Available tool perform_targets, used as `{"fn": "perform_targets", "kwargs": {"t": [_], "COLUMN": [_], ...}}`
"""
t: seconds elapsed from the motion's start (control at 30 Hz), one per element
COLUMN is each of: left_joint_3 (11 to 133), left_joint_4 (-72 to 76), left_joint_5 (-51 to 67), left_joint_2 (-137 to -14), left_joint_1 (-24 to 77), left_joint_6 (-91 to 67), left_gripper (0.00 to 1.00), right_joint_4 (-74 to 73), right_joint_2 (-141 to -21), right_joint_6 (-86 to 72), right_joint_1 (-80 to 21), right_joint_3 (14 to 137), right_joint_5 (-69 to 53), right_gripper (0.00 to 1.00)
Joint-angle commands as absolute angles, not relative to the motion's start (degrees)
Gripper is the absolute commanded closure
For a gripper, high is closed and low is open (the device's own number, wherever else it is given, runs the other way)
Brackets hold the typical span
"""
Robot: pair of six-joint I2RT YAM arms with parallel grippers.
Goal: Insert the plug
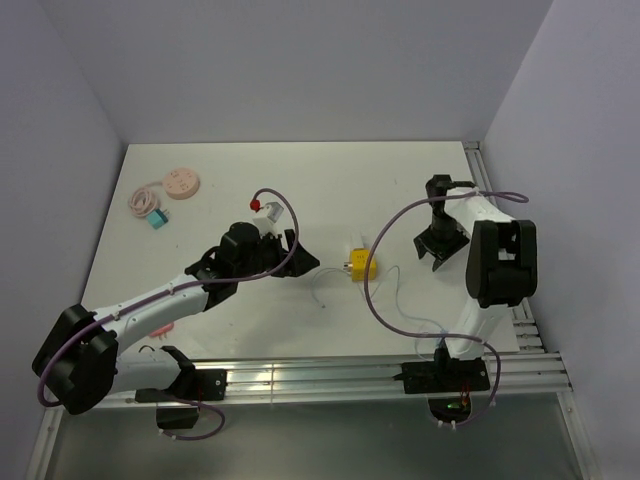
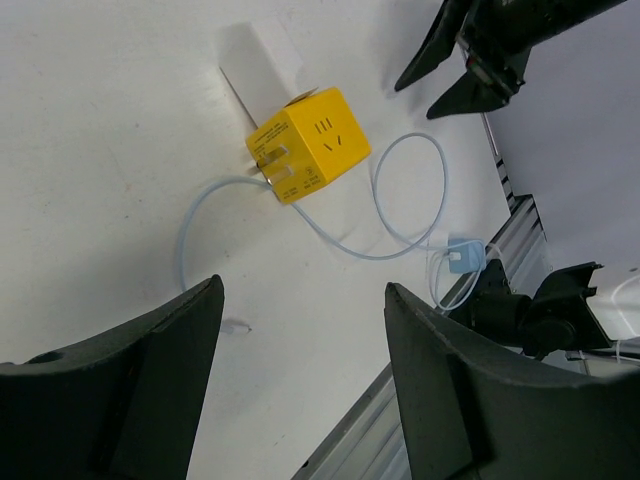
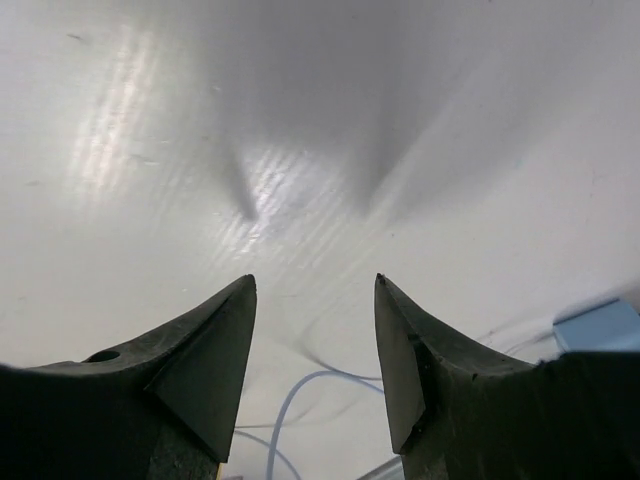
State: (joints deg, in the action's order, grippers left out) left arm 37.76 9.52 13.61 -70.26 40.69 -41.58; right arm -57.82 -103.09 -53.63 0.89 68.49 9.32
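Note:
A yellow cube socket (image 1: 361, 267) lies mid-table with a white block (image 1: 357, 246) against its far side. In the left wrist view the yellow cube socket (image 2: 305, 145) shows metal contacts on its near-left face. A thin pale-blue cable (image 2: 400, 200) runs past that face and loops to a small blue connector (image 2: 463, 255). Its other end is a small white plug tip (image 2: 237, 326) lying on the table. My left gripper (image 2: 302, 285) hovers open left of the cube, holding nothing. My right gripper (image 3: 314, 280) is open over bare table right of the cube, with the cable (image 3: 290, 400) below it.
A pink disc (image 1: 183, 184), a coiled pink cord (image 1: 143, 197) and a teal block (image 1: 157, 220) sit at the far left. A metal rail (image 1: 350, 375) runs along the near edge. The walls close in at the back and the right.

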Motion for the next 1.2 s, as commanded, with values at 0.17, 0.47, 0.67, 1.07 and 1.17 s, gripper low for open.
{"fn": "perform_targets", "kwargs": {"t": [0.17,0.47,0.67,1.07,1.17], "left_joint_3": [40.17,39.82,39.81,40.34,40.34], "left_joint_4": [10.55,10.19,10.46,8.18,7.12], "left_joint_5": [14.5,15.03,15.12,14.07,13.36], "left_joint_2": [-70.4,-69.44,-68.38,-67.76,-67.24], "left_joint_1": [40.87,40.78,40.78,40.78,40.78], "left_joint_6": [-40.87,-40.87,-41.22,-40.34,-39.99], "left_gripper": [0.3,0.3,0.3,0.3,0.29], "right_joint_4": [-65.38,-74.7,-74.71,-65.13,-65.83], "right_joint_2": [-87.73,-65.32,-64.42,-76.63,-80.32], "right_joint_6": [-52.47,-67.65,-70.84,-71.72,-71.98], "right_joint_1": [0.53,-9.13,-10.81,-10.81,-11.07], "right_joint_3": [65.4,52.13,48.7,46.32,46.06], "right_joint_5": [12.57,2.63,5.8,9.85,8.7], "right_gripper": [0.42,0.41,0.41,0.41,0.41]}}
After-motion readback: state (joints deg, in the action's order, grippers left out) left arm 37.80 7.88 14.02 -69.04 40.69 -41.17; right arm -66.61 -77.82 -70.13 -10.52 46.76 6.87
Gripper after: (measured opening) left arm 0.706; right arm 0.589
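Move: The blue plug lies roughly 20 cm back from the right hand, 2 cm to its right and 4 cm below. The yellow adapter is about 16 cm left and 3 cm back of this hand; the nearer bend of the pale cable is 8 cm left and 3 cm back. From the left hand, the blue plug is some 17 cm back, 32 cm right and 17 cm below. Right hand arcs back about 13 cm and slightly left towards the blue plug, rising 7 cm then lowering, fingers open. ##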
